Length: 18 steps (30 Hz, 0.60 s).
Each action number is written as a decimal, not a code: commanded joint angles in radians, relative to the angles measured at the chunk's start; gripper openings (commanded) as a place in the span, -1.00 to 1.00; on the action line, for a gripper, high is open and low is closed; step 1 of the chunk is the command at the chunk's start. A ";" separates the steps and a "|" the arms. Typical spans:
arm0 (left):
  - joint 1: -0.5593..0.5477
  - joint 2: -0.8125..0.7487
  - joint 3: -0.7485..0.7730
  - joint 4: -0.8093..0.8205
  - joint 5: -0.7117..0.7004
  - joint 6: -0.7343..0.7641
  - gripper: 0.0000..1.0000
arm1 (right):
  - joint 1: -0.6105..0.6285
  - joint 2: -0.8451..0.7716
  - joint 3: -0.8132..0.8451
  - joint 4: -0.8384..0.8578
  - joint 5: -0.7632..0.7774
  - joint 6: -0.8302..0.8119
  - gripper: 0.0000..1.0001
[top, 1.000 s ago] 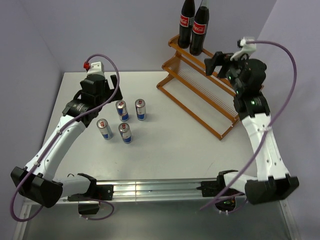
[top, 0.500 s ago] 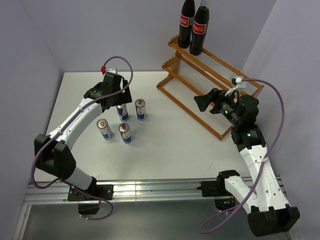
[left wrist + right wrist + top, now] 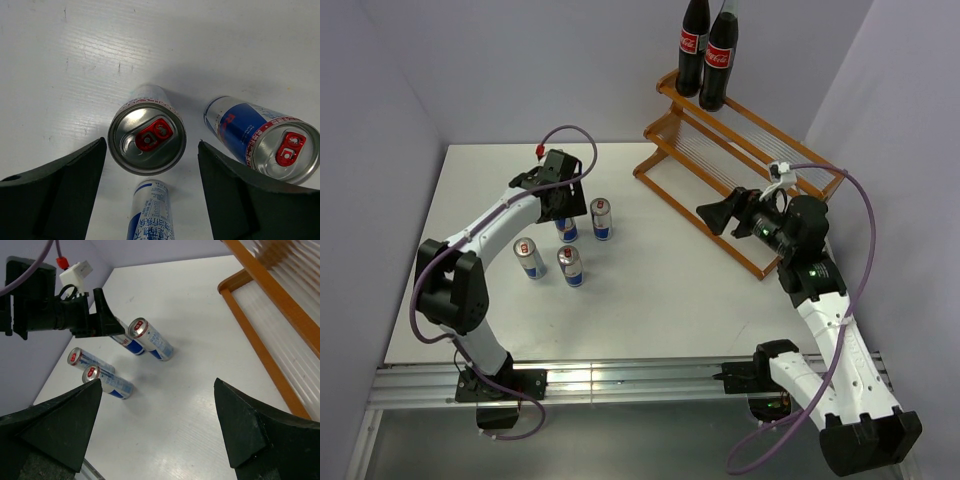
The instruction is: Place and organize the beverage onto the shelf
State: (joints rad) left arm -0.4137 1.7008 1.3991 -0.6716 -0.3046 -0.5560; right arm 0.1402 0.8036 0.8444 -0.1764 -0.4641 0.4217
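Observation:
Two dark cola bottles [image 3: 719, 60] stand on the top tier of the orange-brown shelf [image 3: 700, 165]. Several slim silver-blue cans stand on the white table. My left gripper [image 3: 558, 200] hangs straight over the back-left can [image 3: 566, 231]. In the left wrist view that can's top [image 3: 147, 136] lies between the black fingertips [image 3: 92, 160] with a gap on each side, and the gripper [image 3: 151, 145] is open. A second can [image 3: 260, 140] stands to the right and a third [image 3: 150, 212] nearer. My right gripper [image 3: 712, 212] is open and empty, above the shelf's front rail.
The other cans [image 3: 602, 218] [image 3: 529, 258] [image 3: 570, 266] stand close to the one under my left gripper. The right wrist view looks across the table at the cans [image 3: 150, 340] and the shelf's lower rail [image 3: 260, 355]. Purple walls close in the back and sides.
My left arm reached forward and came down over the back-left can, and its jaws narrowed a little. My right arm drew back from the shelf's upper tier toward the table's middle.

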 commanded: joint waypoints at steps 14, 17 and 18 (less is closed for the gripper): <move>0.007 0.020 0.060 -0.003 -0.033 -0.018 0.08 | 0.116 0.005 -0.002 0.038 0.028 -0.030 1.00; 0.007 0.008 0.070 -0.008 -0.031 -0.013 -0.35 | 0.140 0.017 -0.001 0.038 0.047 -0.055 1.00; 0.007 -0.004 0.074 -0.016 -0.033 -0.012 -0.46 | 0.159 0.023 0.002 0.035 0.056 -0.060 1.00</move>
State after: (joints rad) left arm -0.4122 1.7180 1.4147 -0.6861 -0.3264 -0.5659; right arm 0.2665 0.8146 0.8444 -0.1753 -0.4370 0.3965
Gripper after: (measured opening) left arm 0.568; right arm 0.997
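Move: The Red Bull can already stands between the left hand's open fingers, its middle some 4 cm below them. A second can is level with it about 8 cm to the right, a third some 10 cm nearer the robot and 2 cm to the right, a fourth about 9 cm nearer and 7 cm to the left. From the right hand the can between the fingers lies roughly 12 cm ahead, 31 cm left and 20 cm down. Closing in place around the upper part of the far-left can, the left hand barely shifts, its fingers narrowing from mostly open to just over half until both fingertips meet the can's sides and pinch it. Meanwhile the empty right hand drifts some 3 cm left and about 1 cm back, level and wide open, turning roughly 5 degrees counter-clockwise, towards the cans. ##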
